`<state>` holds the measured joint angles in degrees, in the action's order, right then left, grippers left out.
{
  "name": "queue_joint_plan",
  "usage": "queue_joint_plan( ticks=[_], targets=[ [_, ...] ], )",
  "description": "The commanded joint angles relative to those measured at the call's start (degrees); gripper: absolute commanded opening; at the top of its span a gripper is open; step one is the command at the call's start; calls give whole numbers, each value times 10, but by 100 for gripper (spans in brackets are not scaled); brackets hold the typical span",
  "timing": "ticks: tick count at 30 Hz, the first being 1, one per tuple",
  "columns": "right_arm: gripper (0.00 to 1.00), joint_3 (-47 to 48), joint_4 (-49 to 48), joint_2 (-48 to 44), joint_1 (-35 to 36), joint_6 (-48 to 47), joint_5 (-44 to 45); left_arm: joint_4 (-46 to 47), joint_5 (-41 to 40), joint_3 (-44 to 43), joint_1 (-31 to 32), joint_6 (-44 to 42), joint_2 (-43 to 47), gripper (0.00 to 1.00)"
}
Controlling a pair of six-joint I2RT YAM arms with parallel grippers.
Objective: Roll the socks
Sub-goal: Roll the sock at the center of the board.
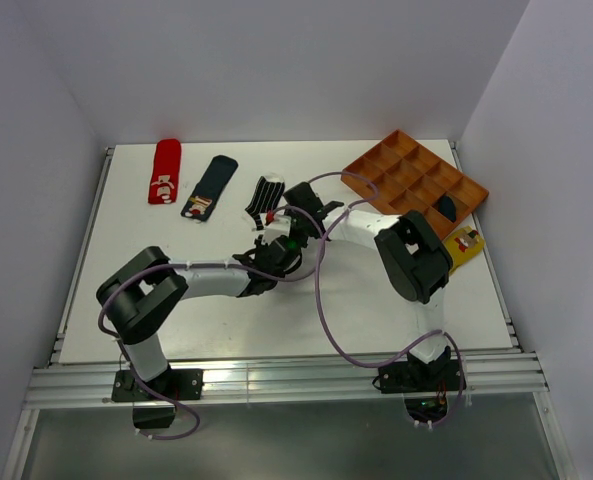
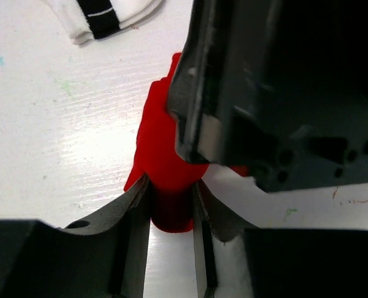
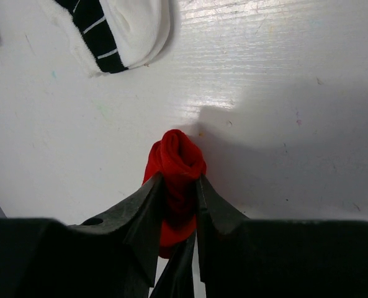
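A rolled red sock (image 3: 180, 152) sits on the white table between both grippers. My right gripper (image 3: 180, 180) is shut on the roll, a finger pressing each side. From the opposite side, my left gripper (image 2: 171, 186) is shut on the same red sock (image 2: 159, 143), with the right gripper's body looming just above it. In the top view the left gripper (image 1: 273, 254) and right gripper (image 1: 298, 206) meet mid-table and hide the roll. Flat at the back lie a red sock with white marks (image 1: 164, 170), a navy sock with a patch (image 1: 209, 187) and a black-and-white striped sock (image 1: 266, 195).
An orange compartment tray (image 1: 416, 180) stands at the back right with a dark sock (image 1: 446, 207) in one cell. A mustard yellow sock (image 1: 463, 245) lies by the tray's near corner. The striped sock (image 3: 128, 25) is close beyond the grippers.
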<state>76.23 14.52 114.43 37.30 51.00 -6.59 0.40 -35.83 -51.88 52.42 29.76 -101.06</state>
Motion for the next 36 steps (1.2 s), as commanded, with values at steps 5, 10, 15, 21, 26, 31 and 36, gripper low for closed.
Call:
queue_joint_plan(
  ticks=[5,10,15,21,26,31,36],
  targets=[
    [45,-39,-24,-61,8,6,14,-52,156,20,-54,37,24,1],
    [48,-58,-29,-76,8,16,20,-38,236,29,-94,69,42,1],
    [49,-97,-62,-87,8,49,19,-25,306,36,-122,106,40,1],
    [52,-130,-107,-92,10,80,11,14,371,53,-148,139,36,1],
    [53,-143,-142,-82,11,83,-10,47,412,76,-171,164,35,1],
    [53,-147,-143,-70,13,76,-25,87,463,105,-195,193,34,1],
    [53,-137,-140,-50,19,63,-33,109,483,117,-212,207,31,1]
  ],
)
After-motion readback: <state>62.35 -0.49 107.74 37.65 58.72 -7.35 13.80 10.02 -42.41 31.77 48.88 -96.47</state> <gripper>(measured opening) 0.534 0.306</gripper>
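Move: The red sock, already rolled into a short bundle, is between my two hands: its middle is about 3 cm ahead of my left hand, whose fingers pinch the near end, and about 1 cm back from my right hand, at about the same height or slightly lower. Around it, the striped sock's middle is some 14 cm ahead and 3 cm left of my left hand, and the navy sock 17 cm ahead and 16 cm left. I keep the red bundle pinched in my left hand almost in place and roll that wrist steadily, left side down by some 40 degrees while tipping down about 20, so its fingers end up pointing forward-right. Meanwhile my right fingers go on opening to roughly twice their gap around the bundle, and that hand eases back about 1.5 cm, rising slightly and tilting about 10 degrees. ##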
